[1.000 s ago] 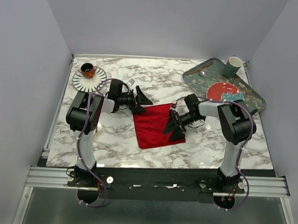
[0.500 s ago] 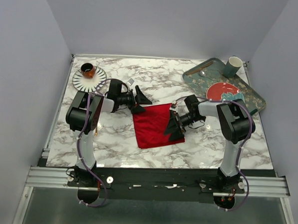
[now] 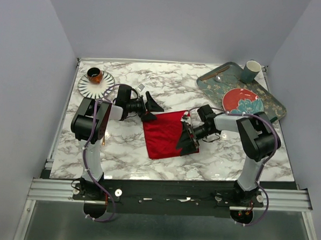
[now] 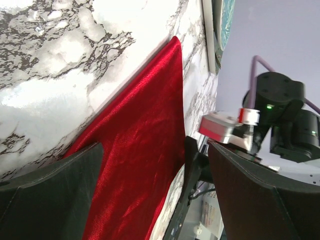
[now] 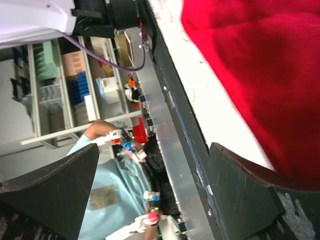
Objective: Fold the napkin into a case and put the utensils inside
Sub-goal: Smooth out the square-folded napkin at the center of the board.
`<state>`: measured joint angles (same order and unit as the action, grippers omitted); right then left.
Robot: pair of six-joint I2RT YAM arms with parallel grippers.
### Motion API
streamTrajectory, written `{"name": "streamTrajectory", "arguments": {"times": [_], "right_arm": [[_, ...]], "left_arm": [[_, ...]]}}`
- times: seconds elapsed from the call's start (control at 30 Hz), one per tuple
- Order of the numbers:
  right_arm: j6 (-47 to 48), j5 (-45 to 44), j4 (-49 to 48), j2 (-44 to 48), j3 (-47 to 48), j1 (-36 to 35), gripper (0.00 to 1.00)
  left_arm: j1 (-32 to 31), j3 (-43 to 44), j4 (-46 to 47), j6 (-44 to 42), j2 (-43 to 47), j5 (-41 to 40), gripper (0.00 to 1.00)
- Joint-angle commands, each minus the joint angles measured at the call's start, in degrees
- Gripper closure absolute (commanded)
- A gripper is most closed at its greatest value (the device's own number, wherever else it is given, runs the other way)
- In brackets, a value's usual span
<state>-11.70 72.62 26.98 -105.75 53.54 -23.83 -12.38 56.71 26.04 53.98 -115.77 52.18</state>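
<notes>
The red napkin [image 3: 162, 135] lies spread flat as a rough square on the marble table, between the two arms; no case shape shows. My left gripper [image 3: 152, 111] is open at the napkin's far left corner, low over the table. From the left wrist the napkin [image 4: 140, 150] runs between the dark fingers [image 4: 50, 200]. My right gripper [image 3: 185, 142] is open over the napkin's right edge, nothing between its jaws. The right wrist view has the napkin [image 5: 260, 65] at upper right, one finger [image 5: 250, 190] partly over it. A utensil lies on the green tray.
A striped plate [image 3: 87, 87] with a brown cup [image 3: 94, 74] sits at the far left. At the far right a green tray [image 3: 271, 107] carries a red patterned plate [image 3: 241, 99], a green cup [image 3: 251, 71] and a brown-handled utensil [image 3: 212, 75]. A black rail [image 5: 172, 115] borders the near edge.
My right gripper has risen a little over the napkin's right edge. The left gripper and the napkin have stayed put.
</notes>
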Motion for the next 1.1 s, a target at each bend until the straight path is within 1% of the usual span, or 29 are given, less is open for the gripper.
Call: {"name": "streamTrajectory", "arguments": {"times": [0.0,0.1,0.27,0.37,0.43,0.47,0.53,0.6,0.7,0.8,0.83,0.9,0.93,1.07], "right_arm": [[-0.2,2.2,-2.5,-6.7,-0.4,-0.2,0.00],[0.7,1.7,-2.5,-8.5,-0.7,-0.2,0.00],[0.6,2.0,-2.4,-8.9,-1.1,-0.1,0.00],[1.1,2.3,-1.1,-5.9,-0.4,-0.1,0.00],[1.9,3.0,1.3,-1.5,1.2,-0.1,0.00],[2.2,3.2,2.0,0.3,1.7,-0.1,0.00],[3.0,2.9,3.8,3.8,3.5,-0.1,0.00],[3.6,2.2,4.7,4.7,5.1,0.1,0.00],[3.7,0.0,5.1,2.5,9.4,1.3,0.00],[1.7,-3.3,4.7,-1.2,16.1,3.2,0.00],[0.4,-6.1,3.6,-1.9,18.0,3.5,0.00],[-2.0,-9.1,0.8,-3.8,22.1,4.8,0.00],[-5.1,-11.3,-0.8,-4.7,23.1,5.2,0.00],[-12.6,-12.0,-8.1,-9.1,27.1,6.3,0.00]], "left_arm": [[0.0,-0.3,0.9,-1.2,1.2,0.2,0.01],[0.0,-0.7,0.7,-1.6,1.2,0.4,0.01],[0.0,-1.0,0.9,-1.9,1.0,0.6,0.01],[-0.1,-0.7,2.3,-1.8,2.9,2.3,0.01],[-0.4,-0.5,2.4,-3.1,5.4,4.0,0.01],[-0.6,0.1,1.3,-4.0,8.1,4.5,0.01],[-0.9,0.9,-0.9,-5.6,10.1,5.2,0.01],[-0.9,2.0,-3.6,-7.8,11.7,5.6,0.01],[-0.8,2.7,-5.1,-8.4,11.1,5.0,0.01],[-0.9,2.9,-3.1,-6.8,9.4,4.5,0.01],[-1.0,3.0,-2.6,-6.4,9.0,4.2,0.01],[-1.1,3.4,-1.3,-5.8,7.6,3.7,0.01],[-1.2,3.5,-0.8,-4.9,7.0,3.5,0.01],[-1.8,4.1,2.7,-2.0,4.9,2.9,0.01]]}}
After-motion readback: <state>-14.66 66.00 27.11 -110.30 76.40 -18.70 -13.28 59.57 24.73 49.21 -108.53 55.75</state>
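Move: The square-folded napkin's middle lies about 9 cm back, 6 cm right and 4 cm below the left hand, which sits over the napkin's far-left corner. From the right hand, over the near edge, the middle is some 8 cm ahead, 5 cm left and 6 cm below. Also from the right hand, at similar depth, the napkin's far-right corner is about 18 cm ahead and 2 cm right, and the red plate about 24 cm ahead and 25 cm right. Lower the open right gripper about 2 cm onto the napkin's near edge and pause there while the left gripper stays on the far-left corner. Then raise both clear: carry the right up and some 13 cm forward over the napkin towards its far-right corner, tilting its near side down; lift the left about 9 cm, then let it sink 2–3 cm. Keep both wide open. ##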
